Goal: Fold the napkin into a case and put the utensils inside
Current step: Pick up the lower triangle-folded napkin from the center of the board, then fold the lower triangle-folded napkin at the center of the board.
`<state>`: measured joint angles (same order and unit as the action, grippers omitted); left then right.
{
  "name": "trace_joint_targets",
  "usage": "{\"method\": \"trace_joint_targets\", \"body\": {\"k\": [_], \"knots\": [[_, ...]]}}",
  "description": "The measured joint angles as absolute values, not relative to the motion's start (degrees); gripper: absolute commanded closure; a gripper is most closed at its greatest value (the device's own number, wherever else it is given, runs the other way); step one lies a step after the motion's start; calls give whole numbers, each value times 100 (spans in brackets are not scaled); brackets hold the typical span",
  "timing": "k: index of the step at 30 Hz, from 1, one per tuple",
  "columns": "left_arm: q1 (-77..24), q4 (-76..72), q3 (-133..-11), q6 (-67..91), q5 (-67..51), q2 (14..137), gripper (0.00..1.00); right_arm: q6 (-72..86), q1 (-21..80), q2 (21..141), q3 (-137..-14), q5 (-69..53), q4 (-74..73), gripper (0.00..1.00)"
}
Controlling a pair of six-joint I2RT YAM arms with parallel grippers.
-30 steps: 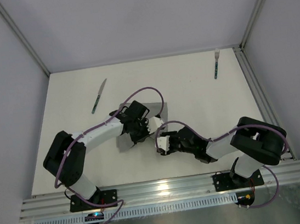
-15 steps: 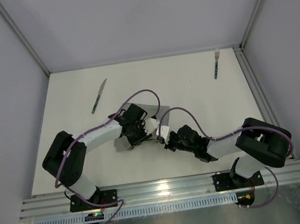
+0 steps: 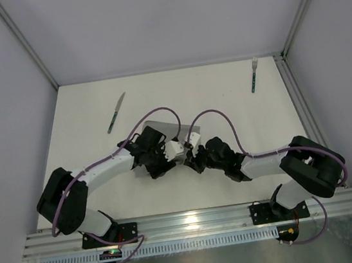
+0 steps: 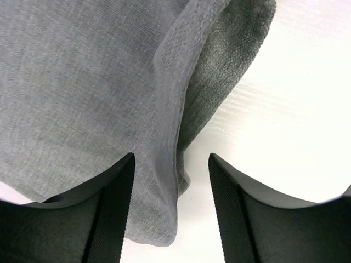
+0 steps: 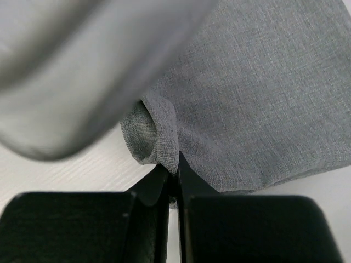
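The grey napkin (image 3: 164, 128) lies partly folded at the table's middle, mostly hidden under both wrists. In the left wrist view a folded corner of the napkin (image 4: 82, 82) lies loose between the fingers of my open left gripper (image 4: 171, 213), unclamped. My left gripper (image 3: 171, 153) and right gripper (image 3: 191, 159) nearly meet over the cloth's near edge. My right gripper (image 5: 173, 174) is shut on a rolled fold of the napkin (image 5: 263, 98). The knife (image 3: 116, 112) lies at the back left. At the back right is the fork (image 3: 254, 74). Both are apart from the cloth.
A blurred pale part of the left arm (image 5: 71, 71) hangs close over the right wrist camera. The table's metal rail (image 3: 194, 220) runs along the near edge, and the enclosure post (image 3: 294, 100) borders the right side.
My left gripper has opened and let go of the napkin. My right arm stayed at the cloth's edge and shut on its fold.
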<state>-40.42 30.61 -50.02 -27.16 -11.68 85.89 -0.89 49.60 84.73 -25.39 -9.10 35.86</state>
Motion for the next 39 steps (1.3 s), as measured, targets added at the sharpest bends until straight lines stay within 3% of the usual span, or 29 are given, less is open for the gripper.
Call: {"method": "trace_joint_targets", "body": {"k": [10,15,28,39], "knots": [[-4049,2473,-4716,-2434,-587,8790,41,895,4615,8479,-2539,-1297,3544,97],[-4064,2023,-4602,-2383,8,8790,59,1184,4421,8479,-2528,-1483,3586,97],[-3553,2012,-3994,-2622,530,8044,63,1280,4023,8479,-2331,-2029,3588,97],[-3092,2276,-4112,-2644,99,7961,83,1319,3883,8479,-2309,-2248,3599,97]]}}
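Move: The near left corner of the napkin lies about 7 cm to the left of the open left hand and 3 cm below it, roughly 1 cm ahead. The napkin's middle is about 8 cm ahead of this hand and 2 cm to its right, while the knife lies some 21 cm ahead and 15 cm to its left, both 3 cm lower. From the right hand, already pinching the napkin's near right end, that left corner is about 13 cm left, 1 cm ahead and 4 cm down. The left hand dips about 2 cm while easing some 4 cm forward over the near fold, then travels about 8 cm left along the fold towards the near left corner, turning roughly 15 degrees counter-clockwise as its fingers narrow from over half open to about a fifth around the cloth. The right hand keeps its pinch on the near right end, draws about 2.5 cm to the right, away from the left hand, and tilts some 20 degrees. ##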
